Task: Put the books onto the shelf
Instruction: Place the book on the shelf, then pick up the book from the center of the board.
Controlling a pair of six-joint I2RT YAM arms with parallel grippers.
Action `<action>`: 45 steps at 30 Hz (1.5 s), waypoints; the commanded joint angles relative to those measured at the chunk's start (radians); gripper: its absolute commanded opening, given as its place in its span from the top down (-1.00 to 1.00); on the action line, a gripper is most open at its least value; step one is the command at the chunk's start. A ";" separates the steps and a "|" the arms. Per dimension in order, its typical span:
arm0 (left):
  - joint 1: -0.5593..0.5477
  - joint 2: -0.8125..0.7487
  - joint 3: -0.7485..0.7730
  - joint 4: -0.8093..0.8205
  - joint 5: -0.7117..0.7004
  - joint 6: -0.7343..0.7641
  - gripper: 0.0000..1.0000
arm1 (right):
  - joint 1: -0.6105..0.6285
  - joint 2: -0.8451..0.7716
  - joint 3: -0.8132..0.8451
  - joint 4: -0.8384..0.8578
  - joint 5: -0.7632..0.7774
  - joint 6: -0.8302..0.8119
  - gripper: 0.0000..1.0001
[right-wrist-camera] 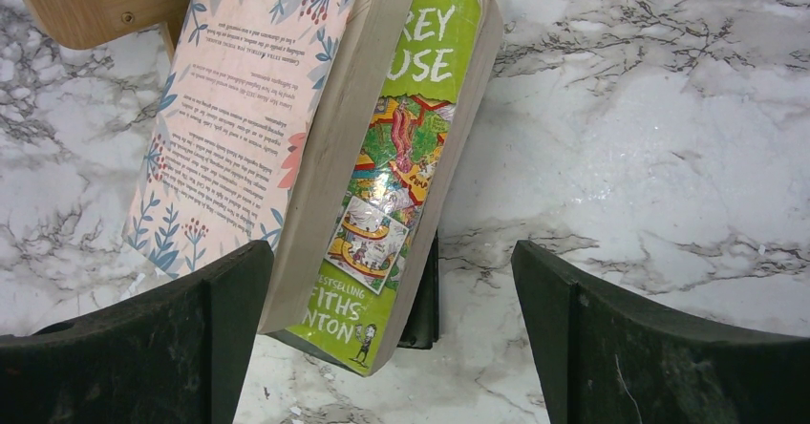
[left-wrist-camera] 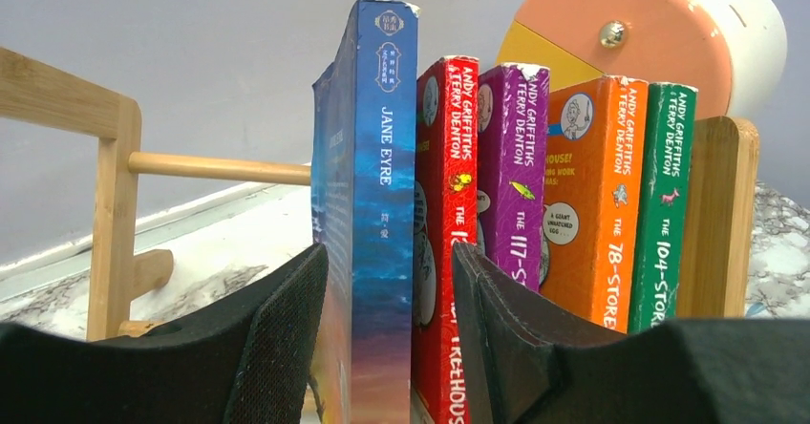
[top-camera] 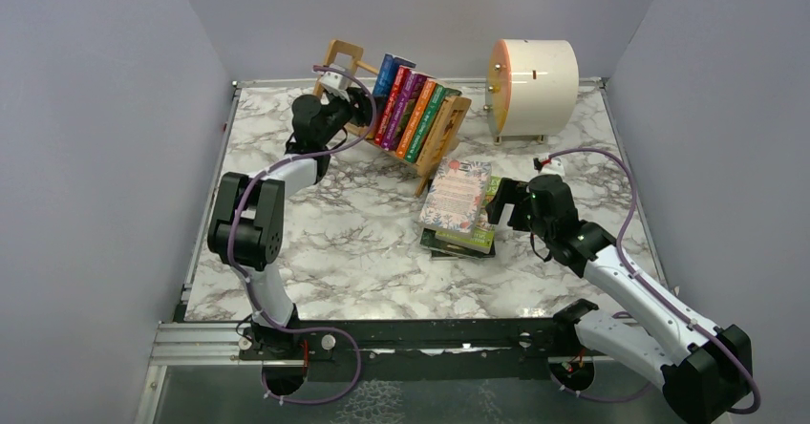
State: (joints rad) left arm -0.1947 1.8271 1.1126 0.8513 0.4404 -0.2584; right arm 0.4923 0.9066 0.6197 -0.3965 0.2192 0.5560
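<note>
The wooden shelf (top-camera: 449, 123) (left-wrist-camera: 115, 185) stands at the back with several books upright in it: a blue book (top-camera: 392, 71) (left-wrist-camera: 368, 157), then red (left-wrist-camera: 444, 176), purple, orange and green ones. My left gripper (top-camera: 358, 109) (left-wrist-camera: 387, 252) straddles the blue book, open slightly wider than it; the right pad overlaps the red spine. Three more books lie stacked on the table: a floral pink one (top-camera: 457, 193) (right-wrist-camera: 239, 109), a bright green one (right-wrist-camera: 411, 157), a dark one (right-wrist-camera: 428, 300) underneath. My right gripper (top-camera: 497, 204) (right-wrist-camera: 392, 252) hovers open over the stack's right edge, holding nothing.
A cream drum with an orange face (top-camera: 533, 75) (left-wrist-camera: 659, 23) stands right of the shelf. Grey walls enclose the marble table (top-camera: 363, 252) on three sides. The shelf's right end piece (right-wrist-camera: 95, 4) sits close to the stack's far end.
</note>
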 commanded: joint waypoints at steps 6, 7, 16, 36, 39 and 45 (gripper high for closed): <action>0.006 -0.225 -0.099 0.026 -0.100 -0.060 0.12 | 0.008 0.006 0.022 0.022 -0.037 0.025 -0.89; 0.005 -0.252 -0.112 0.020 -0.104 -0.080 0.12 | 0.008 0.012 0.023 0.029 -0.042 0.026 -0.89; -0.070 -0.422 -0.281 -0.010 -0.089 -0.228 0.07 | 0.007 0.112 0.103 0.031 -0.082 0.008 -0.91; -0.250 -0.633 -0.528 -0.226 -0.206 -0.258 -0.30 | 0.007 0.100 0.065 0.119 -0.188 -0.021 -0.96; -0.274 -0.633 -0.556 -0.230 -0.223 -0.274 -0.33 | 0.008 0.136 0.084 0.095 -0.204 -0.031 -0.97; -0.336 -0.591 -0.585 -0.230 -0.232 -0.275 -0.44 | 0.007 0.153 0.073 0.113 -0.225 -0.022 -0.97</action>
State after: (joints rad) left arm -0.4953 1.2156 0.5407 0.6163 0.2371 -0.5224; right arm 0.4957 1.0599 0.6876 -0.3275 0.0345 0.5419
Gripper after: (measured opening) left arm 0.697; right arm 0.985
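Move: Back and to the right of the left hand lies the pink floral book, on top of the stack: about 15 cm back, 19 cm right and 20 cm lower. The green treehouse book just under it is some 18 cm back and 21 cm right. The blue Jane Eyre stands level with the hand, 6 cm ahead and 4 cm right. From the right hand the pink book is roughly 6 cm ahead, 9 cm left and 8 cm below. Backing off from the Jane Eyre spine, the left hand draws back some 20 cm, first rising about 9 cm, then sinking 13 cm and swinging 5 cm or more right towards the pink book; its fingers tip down and open wider. The right hand, still wide open, edges about 4 cm left towards the pink book, turning slightly counter-clockwise. ##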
